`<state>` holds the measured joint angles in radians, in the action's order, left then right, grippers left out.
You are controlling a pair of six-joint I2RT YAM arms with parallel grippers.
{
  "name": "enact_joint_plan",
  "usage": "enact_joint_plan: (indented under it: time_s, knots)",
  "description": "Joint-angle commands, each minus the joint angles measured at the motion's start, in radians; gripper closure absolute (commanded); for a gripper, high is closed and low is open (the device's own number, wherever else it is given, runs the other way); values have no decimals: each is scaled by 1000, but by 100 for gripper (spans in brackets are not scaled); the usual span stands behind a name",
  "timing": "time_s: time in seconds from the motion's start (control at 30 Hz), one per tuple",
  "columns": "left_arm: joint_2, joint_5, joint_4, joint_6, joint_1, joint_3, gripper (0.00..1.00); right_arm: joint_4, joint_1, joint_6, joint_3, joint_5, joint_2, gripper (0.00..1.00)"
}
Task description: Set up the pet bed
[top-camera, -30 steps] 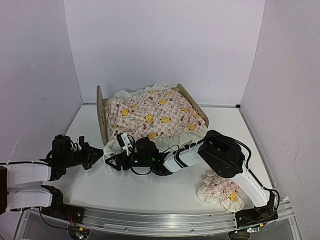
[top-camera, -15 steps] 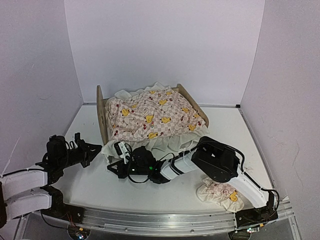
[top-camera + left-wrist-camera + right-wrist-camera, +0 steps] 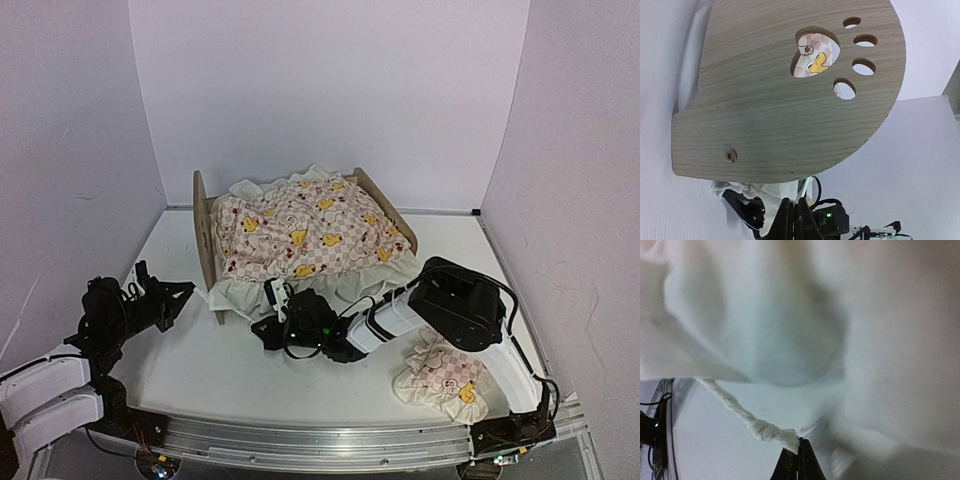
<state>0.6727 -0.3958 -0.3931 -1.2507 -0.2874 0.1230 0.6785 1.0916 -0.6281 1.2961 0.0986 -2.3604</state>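
The pet bed stands mid-table, its wooden headboard with paw-print cutouts on the left. A cartoon-print quilt covers it, and its white frill hangs over the front side. My right gripper lies low at the bed's front left. In the right wrist view this gripper is shut, with a knotted white cord pinched at its tip. My left gripper is shut on a white cord, left of the headboard and apart from it. In the left wrist view it points at the headboard's lower edge.
A small matching frilled pillow lies on the table at the near right, beside the right arm's lower link. White walls close in the table on the left, back and right. A metal rail runs along the near edge.
My right gripper has shut and slid to the right along the bed's front, at the frill. My left arm has risen a little, left of the headboard.
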Motion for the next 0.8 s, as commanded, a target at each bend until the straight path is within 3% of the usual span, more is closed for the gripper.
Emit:
enact_joint_plan:
  time_s: [0.0,0.1,0.2,0.37,0.57,0.77]
  knots:
    - [26,98,-38,92,1,13,100,-174,-35,45,146,-96,-5,100]
    - [78,139,-39,141,2,13,100,-264,-35,61,227,-122,-41,100]
    - [-18,227,-29,199,1,12,100,-278,-34,73,227,-139,-40,100]
    - [-115,326,184,250,3,89,100,-311,-35,107,196,-194,-11,100]
    - [-95,446,369,210,2,84,100,-356,-38,167,154,-246,112,100]
    - [21,485,354,222,5,60,100,-357,-39,202,101,-236,271,100]
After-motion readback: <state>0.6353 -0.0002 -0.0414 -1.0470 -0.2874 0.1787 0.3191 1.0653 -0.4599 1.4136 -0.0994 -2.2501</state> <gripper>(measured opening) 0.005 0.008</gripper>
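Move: The bed's front left leg, where the cover's ties meet, stands about 3 cm ahead of the left gripper, 6 cm to its right and 13 cm below. From the right gripper, that leg is roughly 10 cm to the left and 2 cm ahead, near its height. The cover's white corner hangs some 6 cm ahead and 6 cm left of the right gripper; the headboard's middle is about 14 cm ahead and 5 cm right of the left gripper. Keep both grippers shut on their cords and draw the ties out: take the left gripper left about 6 cm, lifting slightly midway, then lowering to end some 5 cm down, rolling its left side up and turning counter-clockwise. Move the right gripper forward about 4 cm towards the bed's front edge, then up and a little right, tilting gently. ##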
